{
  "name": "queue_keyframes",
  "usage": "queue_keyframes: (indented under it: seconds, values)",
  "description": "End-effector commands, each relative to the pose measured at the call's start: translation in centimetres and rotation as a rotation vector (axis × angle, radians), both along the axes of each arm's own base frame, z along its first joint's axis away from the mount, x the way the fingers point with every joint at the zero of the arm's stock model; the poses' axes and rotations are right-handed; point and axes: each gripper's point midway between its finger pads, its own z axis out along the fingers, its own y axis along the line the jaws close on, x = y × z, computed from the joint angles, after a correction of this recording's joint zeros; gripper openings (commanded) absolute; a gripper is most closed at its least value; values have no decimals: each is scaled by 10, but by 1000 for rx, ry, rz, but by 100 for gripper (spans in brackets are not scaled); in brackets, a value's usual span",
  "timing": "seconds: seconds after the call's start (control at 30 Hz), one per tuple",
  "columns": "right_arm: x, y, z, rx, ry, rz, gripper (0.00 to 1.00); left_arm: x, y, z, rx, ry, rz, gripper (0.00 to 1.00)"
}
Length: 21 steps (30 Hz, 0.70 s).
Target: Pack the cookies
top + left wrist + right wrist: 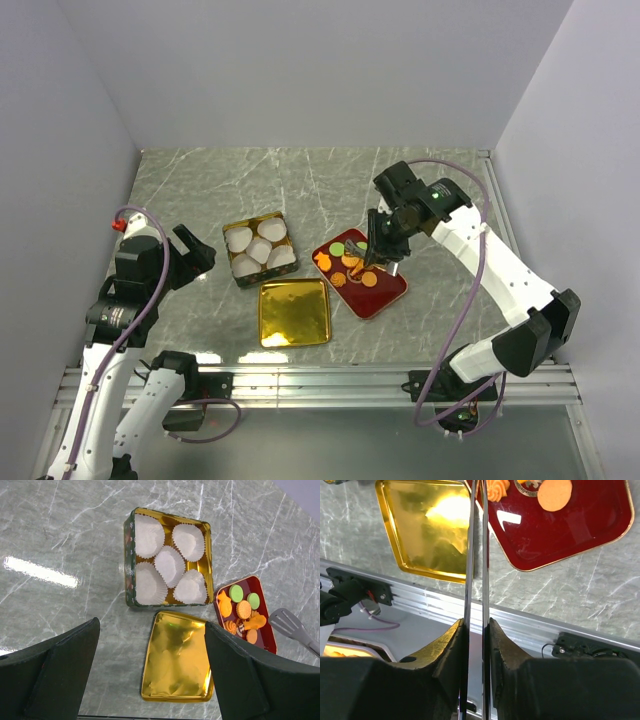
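Several small cookies, orange and two green, lie on a red tray. They also show in the left wrist view. My right gripper is shut on metal tongs. The tong arms are squeezed nearly together, and their tips hang in the air above the cookies at the tray's left part. An irregular orange cookie lies below them, not gripped. My left gripper is open and empty, left of the tin.
The green-and-gold tin holds several white paper cups. Its gold lid lies upside down in front of it, beside the red tray. A metal rail runs along the near table edge.
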Motion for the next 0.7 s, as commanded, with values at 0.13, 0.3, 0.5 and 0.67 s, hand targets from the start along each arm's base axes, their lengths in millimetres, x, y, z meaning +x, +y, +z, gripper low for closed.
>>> queue_keyframes:
  seconds: [0.13, 0.3, 0.5, 0.67]
  values:
    - [1, -15, 3, -66, -47, -14, 53, 4, -4, 11, -14, -53, -17, 92]
    - [-6, -27, -18, -127, -16, -37, 64, 3, -4, 12, -15, -57, -20, 92]
    - [-12, -37, -38, -172, 11, -58, 67, 3, -5, 11, -16, -55, -25, 92]
    - [-9, -37, -53, -191, 28, -62, 67, 3, -6, 11, -15, -54, -30, 92]
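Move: I hold the tongs in my right hand, narrowed over the red tray. The fish-shaped cookie lies on the tray some 20 cm below that hand and 2 cm ahead. At the same depth, the plain round orange cookie is level with the hand and about 2 cm right, the green cookies some 6 cm ahead and 2 cm left, and the gold lid about 7 cm back and 14 cm left. From my left hand, the fish cookie is roughly 32 cm right, 1 cm ahead and 22 cm down. I let the tongs spring open in my right hand, my fingers widening but keeping them between the pads. I then sink about 5 cm towards the fish cookie and the tray, drifting some 3.5 cm right and a little back, while my wrist tips about 10 degrees so my fingers and the tongs point more nearly straight down. ##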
